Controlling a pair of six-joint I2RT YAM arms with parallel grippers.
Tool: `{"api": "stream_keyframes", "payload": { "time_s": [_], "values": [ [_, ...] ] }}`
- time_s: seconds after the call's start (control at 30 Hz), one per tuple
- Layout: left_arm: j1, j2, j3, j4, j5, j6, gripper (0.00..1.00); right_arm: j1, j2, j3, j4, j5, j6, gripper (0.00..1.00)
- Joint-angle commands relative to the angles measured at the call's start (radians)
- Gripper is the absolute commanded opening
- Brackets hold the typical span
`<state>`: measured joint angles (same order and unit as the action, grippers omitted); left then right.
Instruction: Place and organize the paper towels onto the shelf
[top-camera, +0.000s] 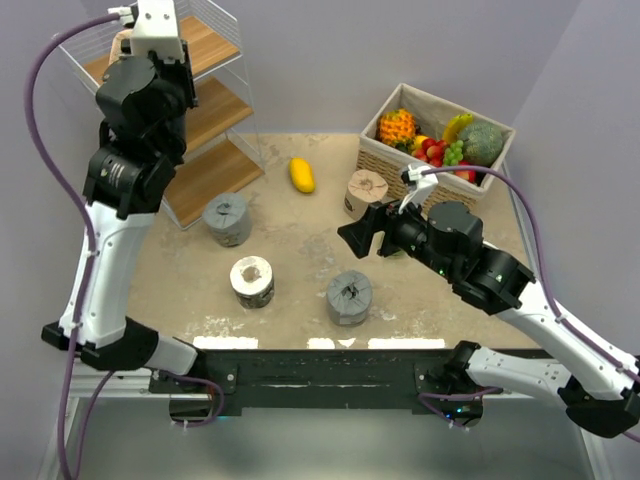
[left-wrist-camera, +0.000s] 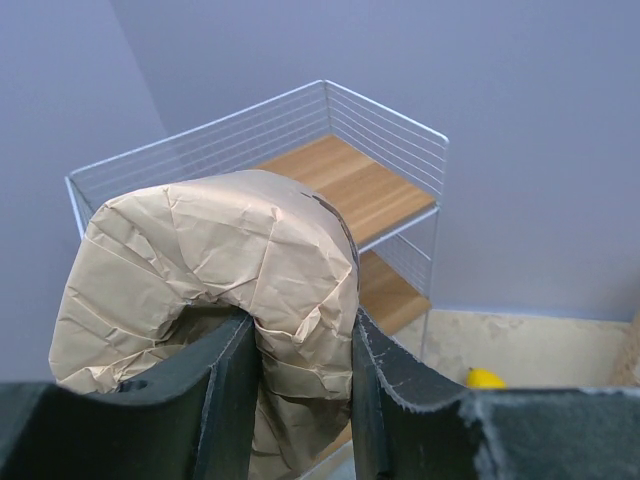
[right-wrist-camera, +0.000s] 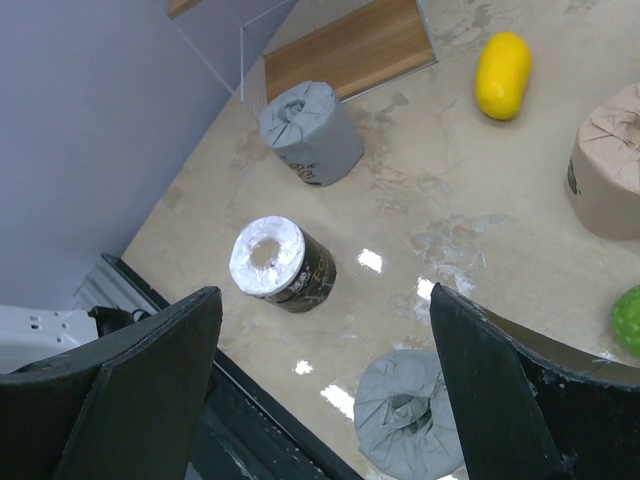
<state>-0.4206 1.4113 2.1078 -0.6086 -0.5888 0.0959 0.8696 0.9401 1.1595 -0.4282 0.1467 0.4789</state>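
My left gripper (left-wrist-camera: 300, 372) is shut on a tan paper-wrapped paper towel roll (left-wrist-camera: 220, 260), held high in front of the top board of the white-wire shelf (left-wrist-camera: 350, 185). From above, the left gripper (top-camera: 140, 38) hangs over the shelf (top-camera: 205, 110) with the tan roll (top-camera: 122, 42) peeking out. My right gripper (right-wrist-camera: 325, 300) stands open above the table and holds nothing. Below it lie a dark roll with a white end (right-wrist-camera: 280, 262) and two grey rolls, one near (right-wrist-camera: 410, 420) and one far (right-wrist-camera: 310, 130). Another tan roll (right-wrist-camera: 610, 170) stands to the right.
A yellow mango (top-camera: 301, 174) lies on the table between the shelf and a wicker fruit basket (top-camera: 385, 160). A green lime (right-wrist-camera: 630, 318) sits at the right edge of the right wrist view. The other tan roll (top-camera: 366, 190) stands against the basket.
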Motion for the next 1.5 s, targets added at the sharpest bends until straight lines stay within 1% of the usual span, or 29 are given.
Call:
{"api": "stream_keyframes", "payload": {
  "time_s": [0.0,0.1,0.23,0.57,0.67,0.9,0.97,1.0,1.03,1.17,1.2,1.27,1.3,1.37,1.4,1.47],
  "values": [
    [0.002,0.107,0.095,0.165,-0.123,0.131,0.22,0.002,-0.017,0.058,-0.003,0.016,0.015,0.88],
    [0.013,0.164,0.116,0.191,-0.143,0.168,0.22,0.002,-0.043,0.046,0.000,0.024,0.024,0.89],
    [0.065,0.210,0.152,0.188,-0.125,0.162,0.23,0.002,-0.058,0.039,-0.004,0.040,0.021,0.89],
    [0.183,0.232,0.156,0.201,-0.062,0.128,0.26,0.002,-0.037,0.051,-0.020,0.042,-0.008,0.89],
    [0.209,0.241,0.156,0.217,-0.039,0.131,0.29,0.002,-0.031,0.055,-0.020,0.044,-0.022,0.89],
    [0.247,0.276,0.173,0.237,-0.028,0.146,0.41,0.002,-0.009,0.092,-0.044,0.070,-0.034,0.90],
    [0.256,0.282,0.166,0.244,-0.016,0.145,0.43,0.002,-0.009,0.094,-0.043,0.076,-0.031,0.90],
    [0.267,0.288,0.162,0.247,-0.011,0.148,0.46,0.002,-0.012,0.095,-0.046,0.079,-0.033,0.90],
    [0.273,0.291,0.155,0.251,-0.009,0.148,0.48,0.002,-0.011,0.095,-0.046,0.082,-0.031,0.90],
    [0.290,0.307,0.153,0.270,-0.020,0.165,0.54,0.002,-0.003,0.114,-0.061,0.088,-0.031,0.90],
    [0.296,0.310,0.152,0.274,-0.016,0.165,0.57,0.002,-0.003,0.123,-0.063,0.091,-0.031,0.90],
    [0.301,0.316,0.165,0.277,-0.012,0.168,0.60,0.002,-0.001,0.129,-0.063,0.093,-0.031,0.90],
    [0.302,0.322,0.172,0.277,-0.013,0.166,0.64,0.002,-0.003,0.134,-0.061,0.094,-0.031,0.90],
    [0.302,0.322,0.187,0.285,-0.008,0.166,0.68,0.002,-0.001,0.137,-0.061,0.094,-0.031,0.90],
    [0.302,0.321,0.192,0.288,-0.003,0.165,0.73,0.002,0.000,0.143,-0.063,0.093,-0.031,0.90],
    [0.302,0.314,0.198,0.294,0.017,0.160,0.75,0.002,0.003,0.146,-0.067,0.093,-0.031,0.90]
  ]
}}
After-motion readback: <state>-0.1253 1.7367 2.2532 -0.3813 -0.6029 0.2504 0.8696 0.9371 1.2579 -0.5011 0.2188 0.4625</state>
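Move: The left hand, level and pointing forward, already holds the beige paper towel roll by its rim. The clear left end of the rack's top shelf, where the roll is bound, lies about 14 cm ahead, 13 cm to the left and 4 cm lower. The top shelf's middle is some 18 cm ahead, 4 cm left and 7 cm down, with the middle shelf about 18 cm under it. From the right hand that left end is roughly 28 cm ahead, 50 cm left and 16 cm higher. Forward and slightly down first, the left hand carries the roll about 9 cm out over the top shelf. It then swings about 10 cm left towards the shelf's left end, easing a little farther forward while the wrist turns some 20 degrees counter-clockwise. Late in the leftward travel the fingers open, letting go of the rim and staying around it. The empty, open right hand rises about 3 cm. ##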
